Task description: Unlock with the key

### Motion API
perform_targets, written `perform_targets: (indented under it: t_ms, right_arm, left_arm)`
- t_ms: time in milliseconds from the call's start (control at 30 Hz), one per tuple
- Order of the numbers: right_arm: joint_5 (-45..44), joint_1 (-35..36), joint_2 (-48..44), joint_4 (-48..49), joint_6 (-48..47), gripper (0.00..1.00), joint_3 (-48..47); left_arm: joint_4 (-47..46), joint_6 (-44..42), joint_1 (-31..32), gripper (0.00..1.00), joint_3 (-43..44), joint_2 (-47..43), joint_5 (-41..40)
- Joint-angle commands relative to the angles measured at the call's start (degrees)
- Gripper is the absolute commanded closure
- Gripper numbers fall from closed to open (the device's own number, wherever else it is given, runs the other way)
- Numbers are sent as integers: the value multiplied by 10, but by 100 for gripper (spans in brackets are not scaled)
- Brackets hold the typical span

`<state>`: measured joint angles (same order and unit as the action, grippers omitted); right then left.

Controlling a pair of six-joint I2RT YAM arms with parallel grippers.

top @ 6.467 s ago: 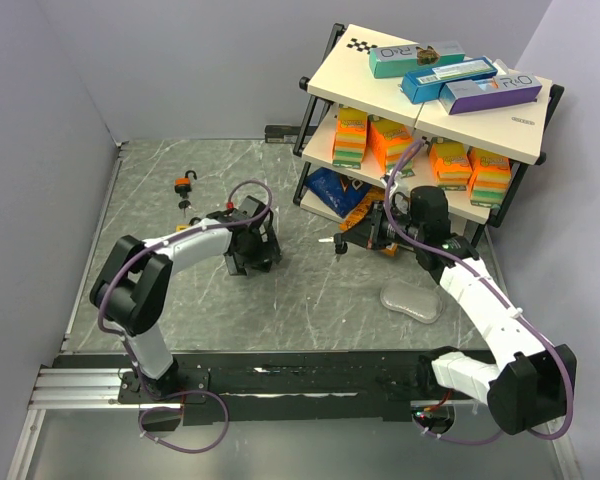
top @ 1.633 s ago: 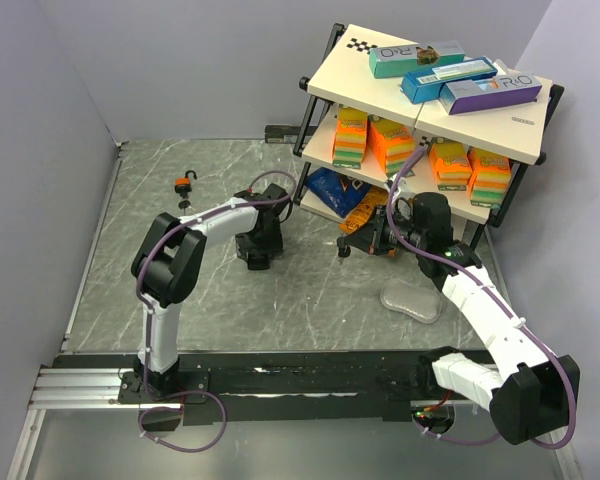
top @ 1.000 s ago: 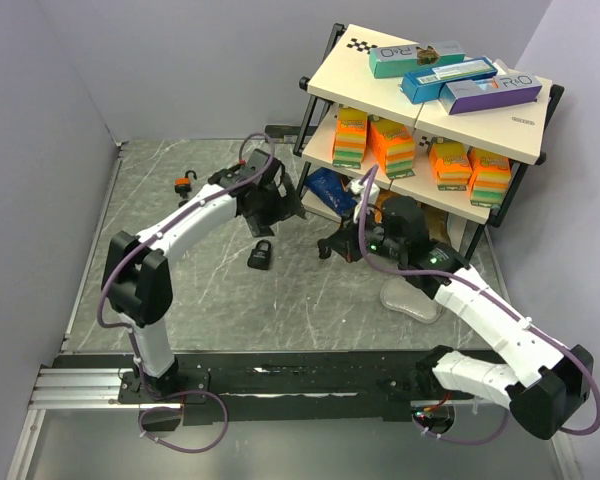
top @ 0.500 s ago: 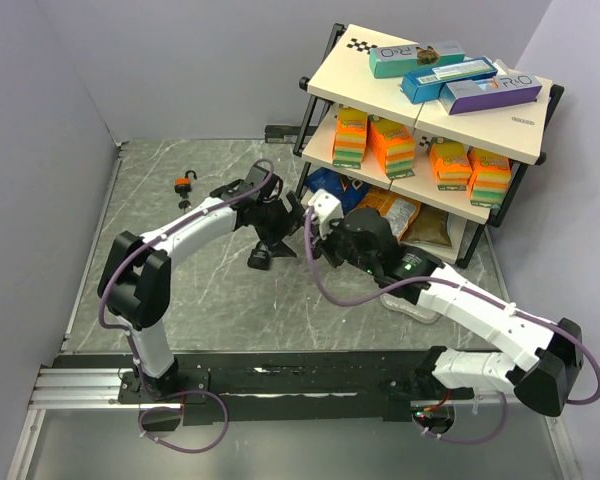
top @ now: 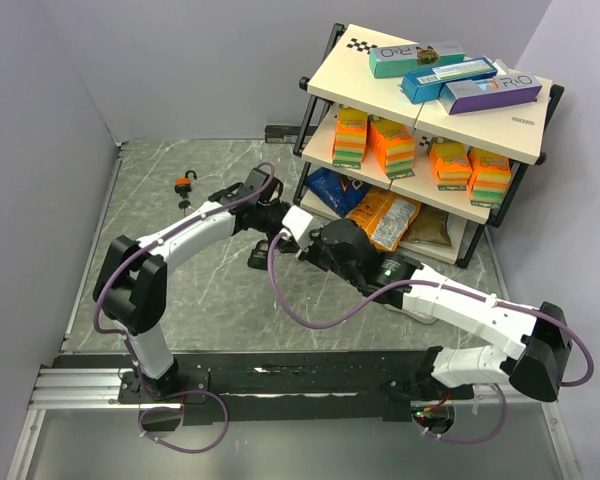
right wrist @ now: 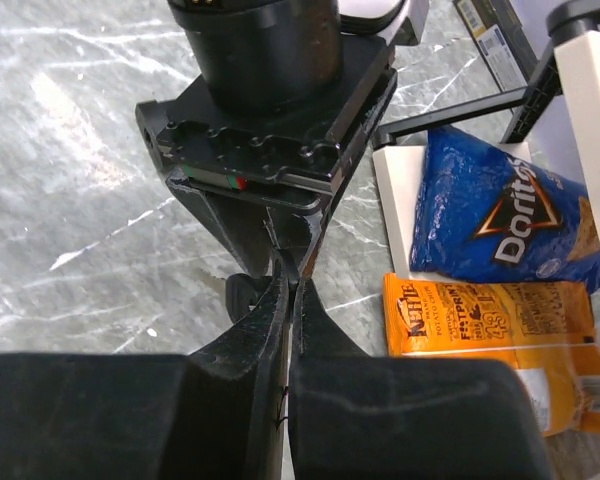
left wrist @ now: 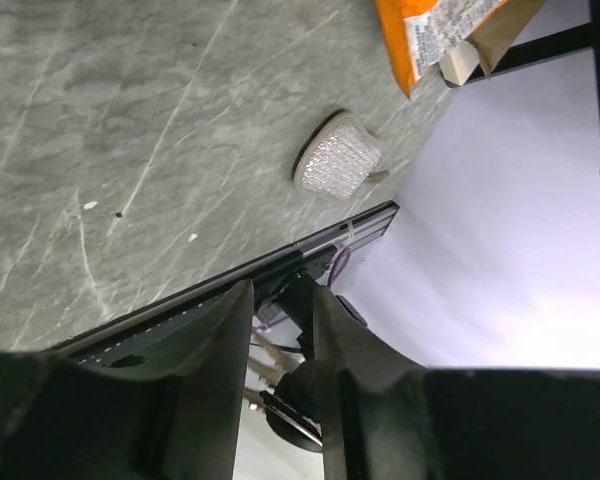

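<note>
A black padlock [top: 259, 258] lies on the grey table, loose from both grippers; the dark lump [right wrist: 242, 295] in the right wrist view is the key's head. My right gripper [top: 290, 226] [right wrist: 291, 275] is shut on the key [right wrist: 287, 256], of which the dark head shows. My left gripper [top: 283, 216] [right wrist: 287, 262] faces it head-on, above the padlock. Its fingers [left wrist: 220, 340] stand narrowed on either side of the right gripper's tips. Whether they touch the key is hidden.
A small orange padlock [top: 185, 182] lies at the back left. A black shelf rack [top: 420, 95] with boxes and chip bags [right wrist: 480, 320] stands at the right. A clear glittery lump [left wrist: 338, 165] lies on the table by the right arm.
The right arm has swung left with the key until its tips meet the left gripper. The left gripper rose and its fingers narrowed. The black padlock stayed put.
</note>
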<state>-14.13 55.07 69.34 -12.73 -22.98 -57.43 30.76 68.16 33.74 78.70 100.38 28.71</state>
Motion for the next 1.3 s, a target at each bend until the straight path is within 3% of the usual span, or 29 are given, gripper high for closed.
perform_targets:
  t_ms: [0,267,433,600,667,700,733,900,1100,1267]
  right_arm:
    - [-39,14,11,31,-42,100,-22]
    - [-74,34,23,56,-89,100,-1]
    - [-86,47,24,75,-114,100,16]
    - [-101,57,23,83,-120,100,30]
    - [-104,56,24,79,-94,92,29]
    - [-104,54,22,70,-81,84,27]
    - [-99,51,21,64,-68,69,25]
    - [-15,0,9,4,75,33,-6]
    - [146,-123,-63,-2,218,26,3]
    - [396,-239,-110,71,373,24,47]
  left_arm:
    - [-11,8,5,65,-14,-28,17]
    - [-23,10,5,71,-21,-23,33]
    - [-23,6,5,99,-14,-10,41]
    - [-38,17,4,99,-1,-6,28]
    - [-46,21,2,99,1,-12,5]
    - [-59,22,1,99,0,-14,-6]
    - [-68,20,0,99,-4,-23,-13]
    - [-141,23,-7,99,-51,-66,-69]
    - [-227,16,-11,99,-118,-123,-113]
    - [-331,-3,-12,99,-174,-163,-126]
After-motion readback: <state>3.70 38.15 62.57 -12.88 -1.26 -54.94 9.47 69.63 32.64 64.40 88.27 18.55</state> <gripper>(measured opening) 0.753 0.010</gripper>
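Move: The key, with a second black head on its ring, hangs from the right hand's shut fingertips, its middle about 2 cm below them. It sits just as close to the left hand, about 2 cm under its half-closed fingers, which come in from the other side. From the left hand the black padlock lies on the table some 12 cm left, 3 cm ahead and 15 cm down; the orange bag is roughly 21 cm right, 12 cm ahead and 11 cm lower. Leftward and slightly down, the right hand brings the key a further 2 cm into the left fingers, which close from about a third open to shut, pinching the key. Only then do the right fingers open wide, let go and withdraw about 6 cm to the right, turning and finally rising; the left hand keeps its pinch, easing a few centimetres forward and up while its fingers tip up. ##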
